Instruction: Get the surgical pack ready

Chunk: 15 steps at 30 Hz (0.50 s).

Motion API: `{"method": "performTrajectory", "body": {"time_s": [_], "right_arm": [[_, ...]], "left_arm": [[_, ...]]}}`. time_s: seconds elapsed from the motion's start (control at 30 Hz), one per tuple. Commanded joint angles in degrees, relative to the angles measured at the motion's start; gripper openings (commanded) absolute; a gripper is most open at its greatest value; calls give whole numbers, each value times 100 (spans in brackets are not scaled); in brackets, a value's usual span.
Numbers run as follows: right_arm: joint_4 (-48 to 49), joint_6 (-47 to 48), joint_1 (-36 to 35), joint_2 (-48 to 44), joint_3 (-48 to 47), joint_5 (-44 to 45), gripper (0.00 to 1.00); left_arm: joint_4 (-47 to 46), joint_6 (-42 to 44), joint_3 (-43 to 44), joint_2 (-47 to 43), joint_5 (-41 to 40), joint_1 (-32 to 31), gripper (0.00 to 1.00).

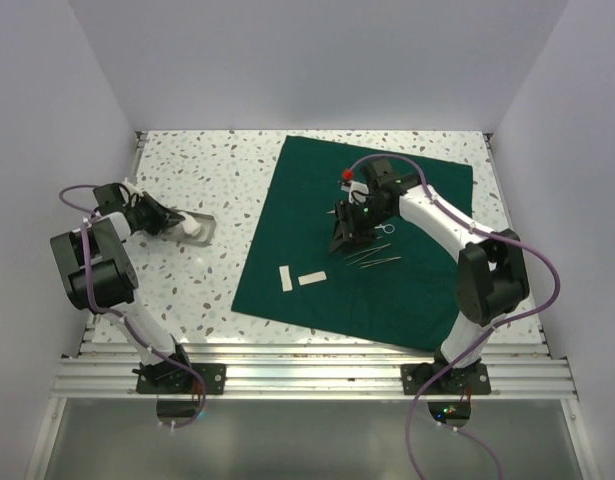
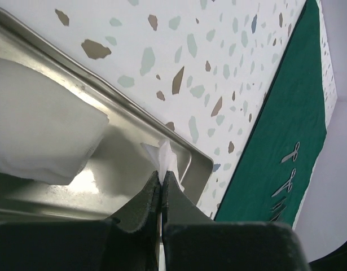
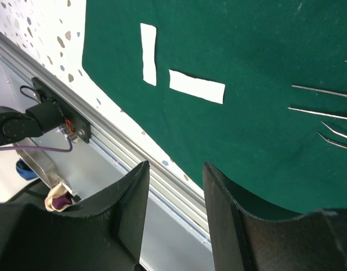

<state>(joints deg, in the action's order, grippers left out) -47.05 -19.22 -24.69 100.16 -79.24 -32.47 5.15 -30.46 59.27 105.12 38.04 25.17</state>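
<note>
The dark green drape lies spread flat on the right half of the table. On it rest slim steel forceps, scissors and two white gauze strips. The shiny metal tray sits on the bare table at the left and holds a large gauze pad. My left gripper is inside the tray, shut on a small gauze piece. Over the drape's middle, beside the instruments, hangs my right gripper, open with nothing between its fingers.
The speckled table is walled in white on three sides. An aluminium rail runs along the near edge, carrying both arm bases. A red-tipped part sits on the right arm's wrist.
</note>
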Motion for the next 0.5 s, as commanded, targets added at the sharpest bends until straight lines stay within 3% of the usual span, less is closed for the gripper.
{"method": "performTrajectory", "body": {"time_s": [0.0,0.07,0.17,0.23,0.47], "right_arm": [[169,-169,-1,47,23,-67,47],[161,-178,8,161,-30,-32,47],[29,-178,-18,407,-214,83,47],[-94,-117,-89,582,-381,232,47],[-656,278,-809,1084,-856,978,48]], "left_arm": [[-374,-65,252,175,-16,76,0],[-374,-31,270,211,-112,76,1],[-59,119,375,254,-393,76,21],[109,198,375,167,-508,76,43],[1321,251,393,-896,-1781,-222,72]]}}
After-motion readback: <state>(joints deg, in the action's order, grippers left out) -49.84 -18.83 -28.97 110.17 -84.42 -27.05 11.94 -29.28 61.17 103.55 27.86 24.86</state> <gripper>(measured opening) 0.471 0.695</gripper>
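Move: The left hand still holds a gauze over the metal tray, whose middle is about 2 cm to its left, level fore and aft and some 4 cm below; the gauze already in the tray lies about 6 cm left and 2 cm farther out. From the empty right hand, all about 12 cm lower: the near white strip some 6 cm left and 1 cm back, the far strip 12 cm left and 1 cm back, forceps about 8 cm right and 6 cm ahead, the tray 38 cm left and 14 cm ahead. Letting go of the gauze, the left fingers open from shut to about two thirds as that hand eases left and down into the tray, about 2 cm left in all, then starts back and up a little, the wrist tilting slightly. The half-open right hand, holding nothing, drops about 5 cm towards the cloth beside the near strip, drifting slightly left at the end. ##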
